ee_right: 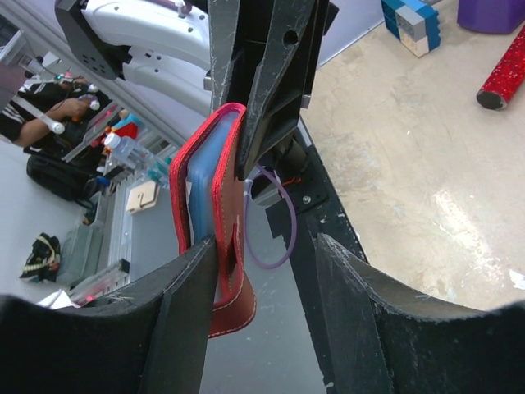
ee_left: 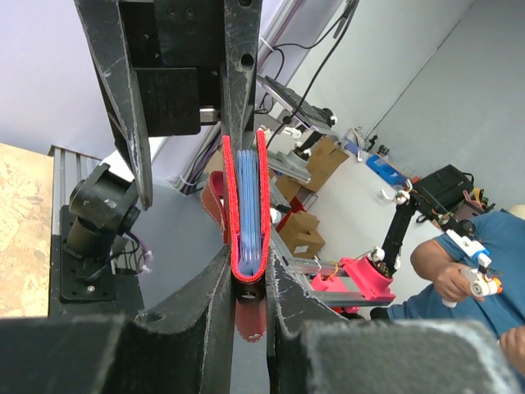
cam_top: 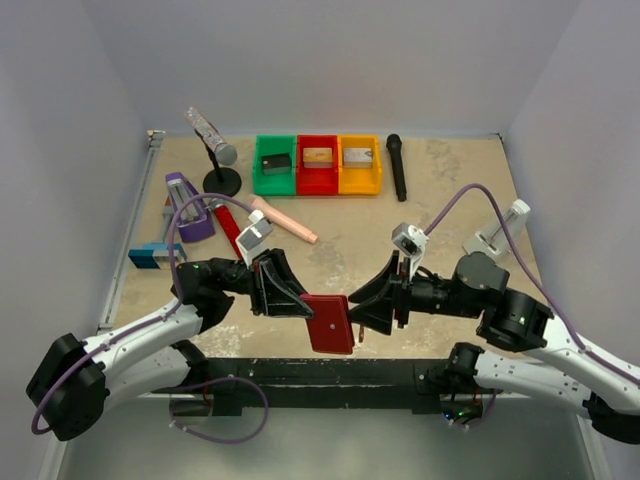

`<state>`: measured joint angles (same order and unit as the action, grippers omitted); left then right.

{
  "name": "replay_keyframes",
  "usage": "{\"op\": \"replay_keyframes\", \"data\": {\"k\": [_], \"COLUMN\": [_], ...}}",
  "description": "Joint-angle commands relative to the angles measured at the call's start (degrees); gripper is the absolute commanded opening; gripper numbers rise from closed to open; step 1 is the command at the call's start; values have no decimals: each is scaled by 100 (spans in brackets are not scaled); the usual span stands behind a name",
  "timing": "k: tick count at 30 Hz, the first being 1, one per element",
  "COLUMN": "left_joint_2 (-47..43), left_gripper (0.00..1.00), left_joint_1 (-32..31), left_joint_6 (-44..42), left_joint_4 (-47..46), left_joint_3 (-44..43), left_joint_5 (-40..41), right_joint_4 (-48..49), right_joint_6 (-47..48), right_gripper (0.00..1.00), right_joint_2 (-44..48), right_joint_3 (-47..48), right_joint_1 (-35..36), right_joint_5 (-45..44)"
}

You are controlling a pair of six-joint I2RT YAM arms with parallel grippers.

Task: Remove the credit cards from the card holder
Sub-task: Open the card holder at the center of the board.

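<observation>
The dark red card holder (cam_top: 330,322) hangs in the air over the table's near edge, folded shut. My left gripper (ee_left: 248,287) is shut on its upper left corner, and the pale blue pockets (ee_left: 248,205) show between the red covers. No credit cards show apart from the pockets; they are hidden inside. My right gripper (ee_right: 267,242) is open. Its left finger (ee_right: 184,312) sits against the card holder (ee_right: 205,197), whose red tab (ee_right: 234,308) hangs into the gap. Its right finger stands well apart. In the top view the right gripper (cam_top: 366,305) meets the holder from the right.
Green (cam_top: 274,165), red (cam_top: 318,165) and yellow (cam_top: 360,165) bins stand at the back with blocks inside. A black microphone (cam_top: 397,167) lies beside them and a silver microphone on a stand (cam_top: 215,150) is at the back left. A purple object (cam_top: 187,208), a pink stick (cam_top: 285,222) and a blue block (cam_top: 150,255) lie on the left.
</observation>
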<state>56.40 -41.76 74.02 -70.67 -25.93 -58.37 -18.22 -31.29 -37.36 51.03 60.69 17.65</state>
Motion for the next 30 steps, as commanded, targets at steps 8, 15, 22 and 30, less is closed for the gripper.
{"op": "replay_keyframes", "data": {"k": [8, 15, 22, 30], "left_joint_2": [134, 161, -41, -1130], "left_gripper": [0, 0, 21, 63], "left_joint_1": [1, 1, 1, 1], "left_joint_6": [104, 34, -413, -2134], "left_joint_4": [-1845, -1775, -950, 2210], "left_joint_3": [-386, -325, -333, -281], "left_joint_5": [168, 186, 256, 1289], "right_joint_4": [196, 152, 3, -805], "right_joint_6": [-9, 0, 17, 237], "right_gripper": [54, 39, 10, 0], "right_joint_2": [-543, -720, -843, -790], "right_joint_3": [250, 355, 487, 891], "right_joint_1": [-22, -22, -22, -22], "right_joint_5": [643, 784, 959, 495]}}
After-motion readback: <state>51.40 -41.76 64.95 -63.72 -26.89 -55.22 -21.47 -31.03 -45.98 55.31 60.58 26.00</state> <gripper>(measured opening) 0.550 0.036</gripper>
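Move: The left hand already grips the closed card holder by its spine side; the holder's middle is about 4 cm to the right of that hand and 2 cm back, nearly level with it. From the half-open right hand the same middle is some 4 cm left and 2 cm back, about level. On the table about 32 cm below the right hand, the pale rod lies roughly 27 cm ahead and 16 cm left, and the red stick some 25 cm ahead and 29 cm left. The right fingers shut on one cover of the holder, the table-side one, pinching its free edge after the hand slides about 2 cm left, 1.5 cm down and slightly back. The left hand keeps its grip nearly still until the right fingers have all but closed, then opens its fingers about a third of their range and lifts about 1 cm. ##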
